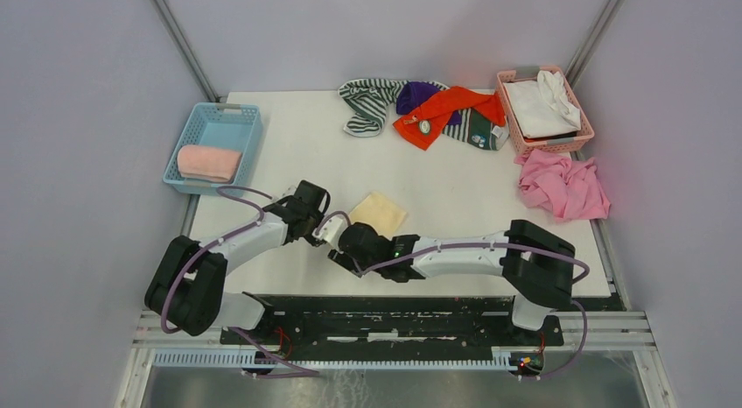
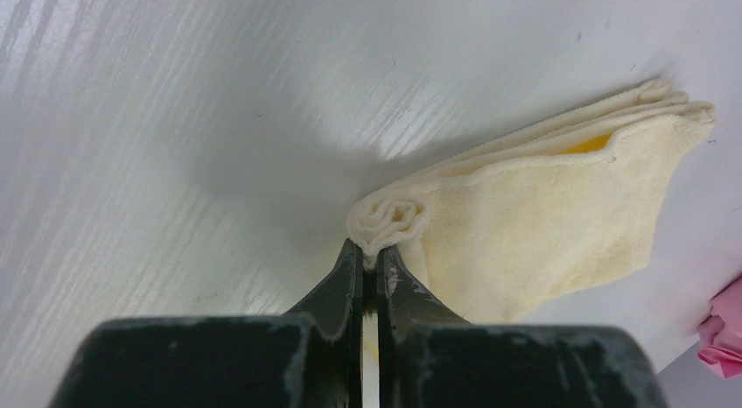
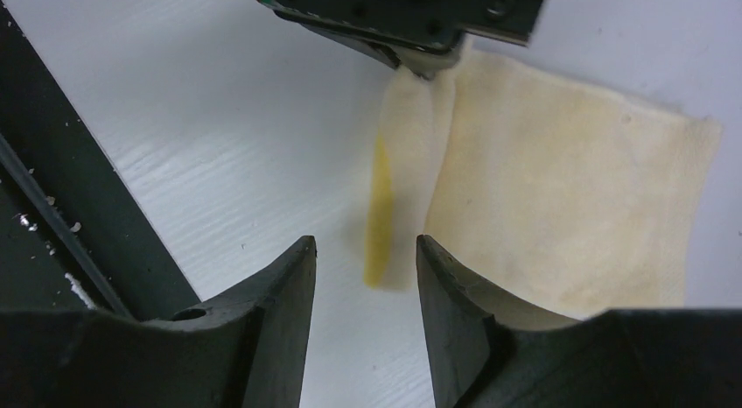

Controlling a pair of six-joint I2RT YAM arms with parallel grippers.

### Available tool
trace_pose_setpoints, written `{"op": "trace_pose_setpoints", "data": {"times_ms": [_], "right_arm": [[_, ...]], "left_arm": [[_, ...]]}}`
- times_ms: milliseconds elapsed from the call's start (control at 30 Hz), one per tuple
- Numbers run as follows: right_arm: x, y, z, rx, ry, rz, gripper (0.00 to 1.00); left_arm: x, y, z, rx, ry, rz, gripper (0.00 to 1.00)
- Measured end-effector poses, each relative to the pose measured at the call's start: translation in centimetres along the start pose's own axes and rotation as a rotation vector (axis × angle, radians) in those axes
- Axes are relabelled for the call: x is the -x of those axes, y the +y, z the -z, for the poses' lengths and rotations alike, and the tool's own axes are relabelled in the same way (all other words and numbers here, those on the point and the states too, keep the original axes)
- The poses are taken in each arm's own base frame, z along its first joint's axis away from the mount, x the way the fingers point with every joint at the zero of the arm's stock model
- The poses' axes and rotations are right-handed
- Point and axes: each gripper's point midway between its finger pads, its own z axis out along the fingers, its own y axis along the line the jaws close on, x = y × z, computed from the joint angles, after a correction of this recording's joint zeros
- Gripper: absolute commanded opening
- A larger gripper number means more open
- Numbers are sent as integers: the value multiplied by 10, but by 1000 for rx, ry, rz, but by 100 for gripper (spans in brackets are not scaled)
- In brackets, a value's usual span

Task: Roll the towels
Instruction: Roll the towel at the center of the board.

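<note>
A pale yellow towel [image 1: 378, 213] lies flat on the white table in front of both arms. Its near-left edge is curled into a small roll [image 2: 389, 220]. My left gripper [image 2: 369, 255] is shut on one end of that roll, and it shows at the top of the right wrist view as a dark block [image 3: 411, 23]. My right gripper [image 3: 363, 242] stands open at the roll's other end [image 3: 382, 242], which shows between its fingers. In the top view the two grippers, left [image 1: 337, 224] and right [image 1: 339, 250], meet at the towel's left corner.
A blue basket [image 1: 219, 110] at the left holds a folded pink towel [image 1: 208, 163]. Striped, purple and orange-red towels [image 1: 420, 110] lie piled at the back. A pink basket [image 1: 577, 137] holds white cloth, and a pink cloth [image 1: 562, 185] lies beside it. A black rail [image 3: 52, 207] runs along the near edge.
</note>
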Motion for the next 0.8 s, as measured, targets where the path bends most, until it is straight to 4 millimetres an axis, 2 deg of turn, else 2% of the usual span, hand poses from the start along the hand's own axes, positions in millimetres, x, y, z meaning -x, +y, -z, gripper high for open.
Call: {"op": "trace_pose_setpoints", "data": {"times_ms": [100, 267, 367, 500, 567, 600, 733, 767, 800], "right_arm": [[0, 11, -14, -26, -4, 93, 52], [-16, 17, -33, -110, 35, 228, 47], [-22, 16, -38, -149, 51, 279, 33], [-19, 11, -39, -186, 53, 297, 16], [-19, 9, -39, -197, 55, 295, 3], [-20, 9, -39, -202, 56, 292, 1], [-22, 8, -40, -202, 57, 270, 0], [-23, 11, -40, -182, 54, 258, 0], [-24, 10, -40, -155, 52, 232, 0]], "left_arm": [[0, 2, 2, 13, -2, 6, 3], [-1, 6, 4, 28, -4, 5, 3], [-1, 6, 5, 27, -5, 5, 3], [0, 6, 5, 25, -7, 5, 3], [0, 6, 6, 24, -7, 6, 3], [0, 5, 6, 23, -8, 6, 3], [1, 3, 8, 13, -11, 6, 10], [1, 2, 9, 7, -12, 6, 14], [0, 2, 10, 3, -12, 4, 23]]}}
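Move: The near end of the yellow towel's rolled edge lies about 5 cm below the right hand and 1 cm to its left. The left fingers, already pinching the roll's far end, are some 7 cm ahead of the right hand and 5 cm left; the towel's flat part is about 9 cm ahead and 8 cm right. From the left hand the near end is roughly 7 cm back and 4 cm right, about level in height. The right hand sinks about 4.5 cm and shuts its fingers on the roll's near end; the left keeps its pinch. ##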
